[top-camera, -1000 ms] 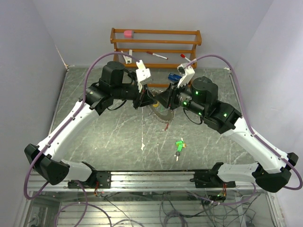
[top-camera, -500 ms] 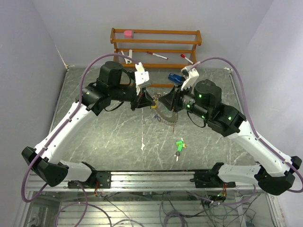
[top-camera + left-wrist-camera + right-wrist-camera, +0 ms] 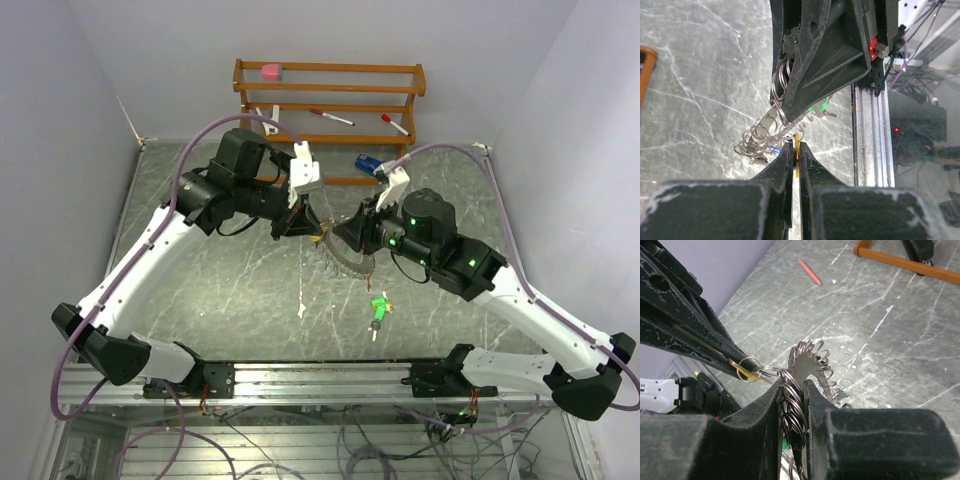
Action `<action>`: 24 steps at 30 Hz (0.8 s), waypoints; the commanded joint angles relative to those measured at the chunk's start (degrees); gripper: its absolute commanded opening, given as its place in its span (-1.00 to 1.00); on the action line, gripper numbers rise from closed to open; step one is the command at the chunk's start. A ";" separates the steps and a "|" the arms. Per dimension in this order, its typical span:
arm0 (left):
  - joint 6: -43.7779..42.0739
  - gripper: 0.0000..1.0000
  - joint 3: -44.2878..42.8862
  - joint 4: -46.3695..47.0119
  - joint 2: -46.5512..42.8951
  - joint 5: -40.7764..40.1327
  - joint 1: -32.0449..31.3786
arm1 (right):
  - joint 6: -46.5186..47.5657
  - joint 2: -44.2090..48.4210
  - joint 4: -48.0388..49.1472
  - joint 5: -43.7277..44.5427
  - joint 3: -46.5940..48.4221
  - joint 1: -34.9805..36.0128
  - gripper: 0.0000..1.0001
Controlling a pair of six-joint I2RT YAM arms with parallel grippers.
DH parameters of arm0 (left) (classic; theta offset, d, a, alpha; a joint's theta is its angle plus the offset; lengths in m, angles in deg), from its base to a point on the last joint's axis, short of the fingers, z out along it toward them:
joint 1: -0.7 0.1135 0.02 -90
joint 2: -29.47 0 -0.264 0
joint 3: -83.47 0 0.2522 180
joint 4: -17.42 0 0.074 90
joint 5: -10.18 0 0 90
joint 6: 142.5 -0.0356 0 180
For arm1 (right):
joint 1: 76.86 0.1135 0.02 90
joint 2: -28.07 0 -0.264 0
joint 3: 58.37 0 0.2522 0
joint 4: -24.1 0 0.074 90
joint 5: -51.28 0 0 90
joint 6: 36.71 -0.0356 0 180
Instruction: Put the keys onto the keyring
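Observation:
The keyring (image 3: 809, 366), a pale flat ring strung with several small wire rings, hangs above the table. My right gripper (image 3: 792, 386) is shut on it, with a bunch of the wire rings squeezed between its pads. My left gripper (image 3: 796, 148) is shut on a yellow-orange key (image 3: 797, 151), and the key's small ring (image 3: 748, 368) sits right against the keyring's wire rings. From above, the two grippers (image 3: 316, 232) (image 3: 346, 236) meet tip to tip over mid-table with the keyring (image 3: 356, 263) hanging below them. A green key (image 3: 379, 309) lies loose on the table nearer the front.
A wooden rack (image 3: 330, 90) stands at the back with a pink object (image 3: 270, 71) and two red-capped pens (image 3: 330, 117) on it. A blue object (image 3: 367, 163) lies in front of the rack. A red pen (image 3: 810, 271) lies on the table.
Both grippers have come a little towards the front of the table together, carrying the keyring and the yellow-orange key. The right arm has come lower.

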 commanded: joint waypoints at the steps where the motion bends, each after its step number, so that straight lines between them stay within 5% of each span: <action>1: -1.92 -0.86 -1.72 -7.29 -0.23 2.62 -0.31 | 1.12 1.58 3.67 4.81 -3.23 -1.18 -0.81; 8: -3.99 -0.86 -2.35 -9.62 1.44 -1.78 -0.29 | 1.53 0.22 4.15 4.79 -5.64 -1.59 0.26; 24: -11.56 -0.86 4.16 -6.25 7.57 -15.95 3.43 | 3.17 3.10 -3.66 8.89 -7.32 -8.71 0.73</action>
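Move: The keyring hangs from both hands. The right fingers pinch its rim, so its middle lies about 6 cm below the right hand, some 3 cm to its right and 2 cm back. From the left hand, which already grips the yellow key linked to it, the middle is roughly 7 cm right, 2 cm back and 6 cm lower. The loose green keys lie on the table about 18 cm right of the left hand, level with it, some 32 cm below. The keyring's rim comes free as the right fingers, at first still sinking with it, open wide; the right hand goes down about 4 cm in all, then draws off some 5 cm to the right and a little forward, turning slightly clockwise. The left hand keeps its pinch on the yellow key and lowers it roughly 8 cm, drifting left and forward late on, its fingers tipping more downward. ##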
